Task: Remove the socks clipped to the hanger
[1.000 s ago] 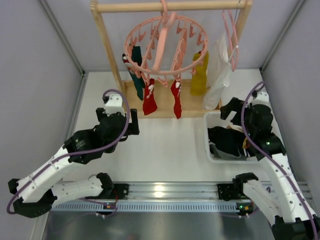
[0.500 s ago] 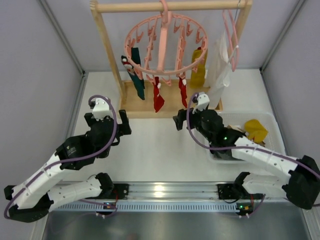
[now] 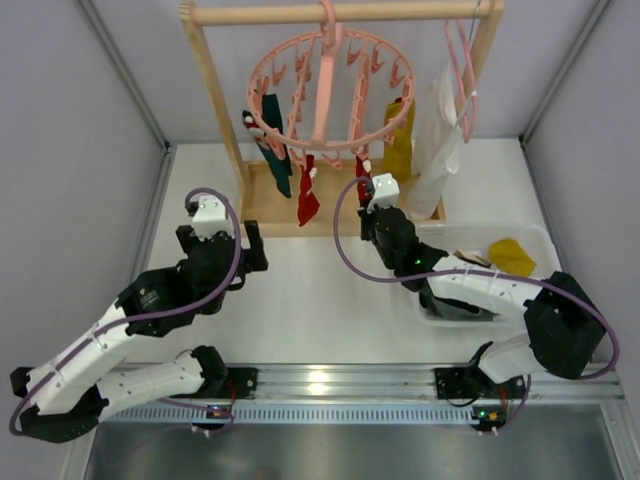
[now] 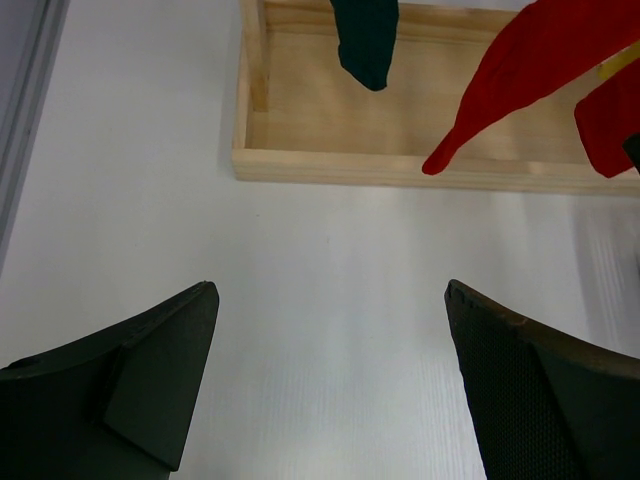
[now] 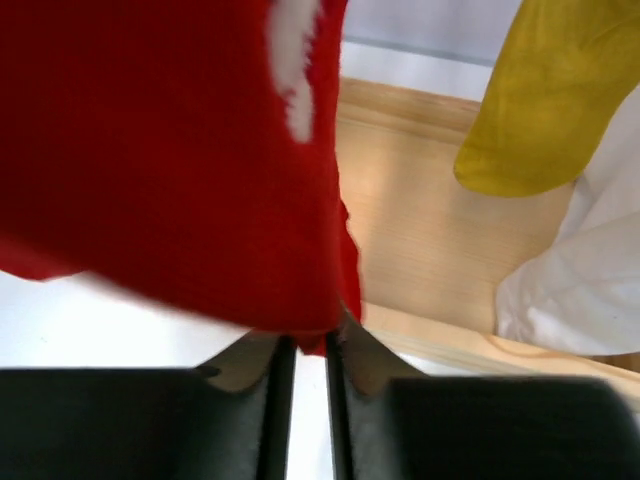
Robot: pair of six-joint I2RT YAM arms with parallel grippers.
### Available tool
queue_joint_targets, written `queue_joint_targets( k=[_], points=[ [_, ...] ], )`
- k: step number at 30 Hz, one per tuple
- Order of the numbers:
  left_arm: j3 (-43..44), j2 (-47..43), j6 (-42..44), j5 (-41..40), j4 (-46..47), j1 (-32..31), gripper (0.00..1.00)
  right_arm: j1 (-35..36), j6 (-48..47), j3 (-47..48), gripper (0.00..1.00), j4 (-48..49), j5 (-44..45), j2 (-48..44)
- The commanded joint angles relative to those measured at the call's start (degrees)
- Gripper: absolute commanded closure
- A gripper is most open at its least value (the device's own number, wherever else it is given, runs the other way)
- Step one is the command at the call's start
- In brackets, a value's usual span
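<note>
The round pink hanger (image 3: 325,85) hangs from a wooden rail. A teal sock (image 3: 273,160), two red socks (image 3: 308,197) (image 3: 362,186) and a mustard-yellow sock (image 3: 400,145) are clipped to it. My right gripper (image 3: 373,205) is shut on the lower tip of the right red sock (image 5: 170,150), which is pinched between the jaws (image 5: 310,348). My left gripper (image 3: 222,240) is open and empty over the table in front of the rack; its view (image 4: 330,380) shows the teal sock tip (image 4: 365,40) and the left red sock (image 4: 530,70) ahead.
The wooden rack has a base tray (image 3: 335,215) and a left post (image 3: 215,90). A white cloth (image 3: 437,150) hangs on a thin pink hanger (image 3: 462,70). A white bin (image 3: 545,240) at the right holds a yellow sock (image 3: 512,256) and dark socks.
My right arm swung from the bin leftward to the rack and closed on the right red sock's tip. The left gripper shifted slightly. The hoop swayed.
</note>
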Motion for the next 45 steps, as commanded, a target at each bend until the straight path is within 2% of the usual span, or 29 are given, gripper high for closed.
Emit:
queue_joint_targets(
  k=[1,5,12,21,24,29,38,45],
  points=[
    [4.12,1.19,-2.97,3.01,0.28,-0.07,0.01,0.99,-1.42,1.01,0.89,9.31,0.94,-0.11],
    [9.58,4.35,-4.39,4.95,0.54,-0.07,0.01,2.3,-1.68,-0.66,1.0,11.34,0.76,-2.13],
    [25.2,19.12,-2.98,10.14,0.8,-0.24,0.01,4.94,2.71,-3.91,1.0,9.23,-1.17,-8.63],
    [40.15,31.68,-3.24,9.18,1.42,-1.03,0.01,10.48,7.8,-9.88,1.0,11.25,-3.79,-14.25],
    [43.15,34.77,-2.63,6.81,1.86,-1.39,0.01,11.44,9.48,-11.55,1.0,12.57,-4.95,-15.66],
    [47.02,39.16,-1.49,8.03,3.61,-1.39,0.01,13.03,10.27,-12.52,1.0,13.01,-4.78,-16.99],
    [49.57,45.49,2.12,5.84,7.39,-1.39,0.01,14.43,11.94,-14.98,1.0,15.65,-5.3,-17.87],
    [49.58,46.64,2.56,3.03,8.19,-1.3,0.02,14.96,11.94,-15.43,1.0,15.73,-6.0,-18.31]
  ],
)
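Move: The right red sock hangs almost at the right hand, its toe between the nearly shut fingers, its middle about 2 cm ahead and 5 cm above. From this hand the left red sock is some 11 cm left, 3 cm ahead; the yellow sock about 8 cm right, 12 cm ahead. The clip over the right red sock lies roughly 15 cm ahead of the left hand, 25 cm right, 6 cm above. From that hand, the left red sock is 8 cm ahead, 15 cm right. Backwards, after shutting fully on the toe of the right red sock, the right hand pulls about 11 cm, drifting some 4 cm left and rolling its left side up some 20 degrees. Meanwhile the wide-open left hand sweeps right about 20 cm, forward and up, past the left red sock, dipping slightly at the end to bring its fingers around the sock's clip without closing. ##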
